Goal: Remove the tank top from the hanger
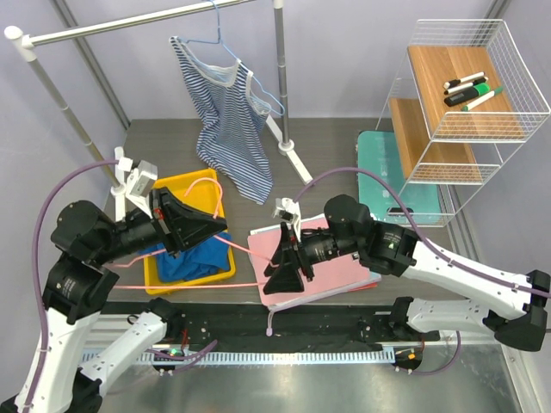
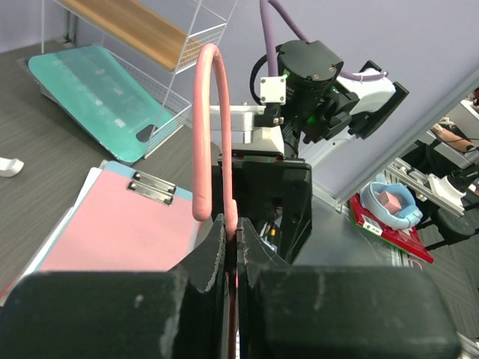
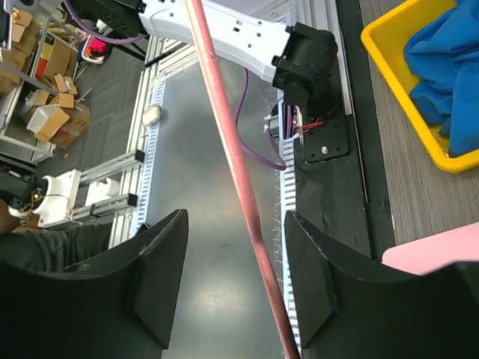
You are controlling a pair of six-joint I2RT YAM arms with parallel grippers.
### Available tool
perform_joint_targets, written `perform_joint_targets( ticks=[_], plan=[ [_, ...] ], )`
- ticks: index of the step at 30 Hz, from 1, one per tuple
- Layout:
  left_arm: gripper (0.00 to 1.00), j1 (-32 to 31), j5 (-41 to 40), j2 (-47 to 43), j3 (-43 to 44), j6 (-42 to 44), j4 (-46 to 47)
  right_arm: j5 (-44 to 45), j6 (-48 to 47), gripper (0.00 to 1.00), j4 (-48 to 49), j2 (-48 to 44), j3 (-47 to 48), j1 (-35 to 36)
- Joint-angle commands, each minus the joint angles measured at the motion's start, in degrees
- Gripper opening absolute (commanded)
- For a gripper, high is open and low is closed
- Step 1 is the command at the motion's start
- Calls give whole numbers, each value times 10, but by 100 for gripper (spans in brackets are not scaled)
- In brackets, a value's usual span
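Observation:
A blue-and-white striped tank top (image 1: 228, 129) hangs on a light blue wire hanger (image 1: 263, 89) hooked over the rail at the back. Both grippers are well in front of it. My left gripper (image 1: 225, 227) (image 2: 231, 224) is shut on a bare pink hanger (image 1: 250, 250) (image 2: 202, 134), just below its hook. My right gripper (image 1: 281, 284) (image 3: 236, 217) is open at the table's front edge. The pink hanger's bar (image 3: 232, 142) runs between its fingers, nearer the right one; I cannot tell whether it touches.
A yellow bin (image 1: 185, 182) (image 3: 397, 75) holding blue cloth (image 1: 185, 258) sits under the left gripper. A pink clipboard (image 1: 336, 267) (image 2: 112, 232) lies under the right arm. At the right are a teal board (image 1: 387, 163) and a wire shelf (image 1: 465, 86) with markers.

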Motion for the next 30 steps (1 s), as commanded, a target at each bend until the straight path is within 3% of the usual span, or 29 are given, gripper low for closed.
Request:
perform_joint_targets(
  ticks=[1, 3, 6, 7, 8, 11, 12, 13, 14, 15, 22, 25, 30],
  plan=[
    [0, -3, 21, -14, -4, -6, 31, 7, -9, 54, 57, -19, -8, 4],
    [0, -3, 18, -15, -3, -5, 29, 21, -8, 47, 62, -27, -17, 4],
    [0, -3, 21, -12, -1, -5, 28, 14, 6, 19, 89, -36, -34, 4],
    [1, -2, 20, -11, 2, -5, 27, 11, 14, 4, 99, -38, -39, 4],
    [3, -3, 18, -11, 3, -4, 25, 14, 26, 1, 107, -44, -42, 4],
    [47, -2, -33, -16, 9, 9, 6, 49, 42, 1, 130, -57, -55, 4],
    [71, -3, -90, -26, 11, 13, -4, 86, 40, 1, 126, -69, -58, 4],
    [78, -2, -118, -30, 12, 27, -20, 102, 40, 1, 122, -74, -58, 5],
    [92, -3, -145, -36, 15, 33, -28, 119, 33, 1, 116, -79, -58, 4],
    [97, -2, -213, -42, 17, 39, -49, 158, 33, 1, 107, -89, -56, 4],
    [100, -3, -535, -124, 10, 50, -109, 290, 35, 1, 60, -98, -34, 4],
    [100, -3, -601, -148, 7, 60, -110, 328, 23, 1, 39, -83, -20, 4],
    [100, -3, -634, -164, 0, 76, -115, 427, -10, 1, -11, -37, 52, 4]
  ],
)
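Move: The right hand's half-open fingers straddle the hanger's right corner, which lies almost at their pads. The left hand still grips the hanger by its neck; from there that corner is about 10 cm to the right, 5 cm back and 12 cm lower. Already off the hanger, the tank top lies some 13 cm ahead of the right hand, 22 cm to its left and 30 cm below. The pink clipboard is about 14 cm ahead of the right hand, 10 cm to its right, 31 cm down. The right fingers close on the hanger's right corner and pinch it, rising about a centimetre. The left fingers then open wide, release the neck and swing about 15 cm left and slightly forward, turning some 55 degrees counter-clockwise until they point forward-right. Meanwhile the right hand carries its corner roughly 5 cm forward, turning about 20 degrees clockwise. ##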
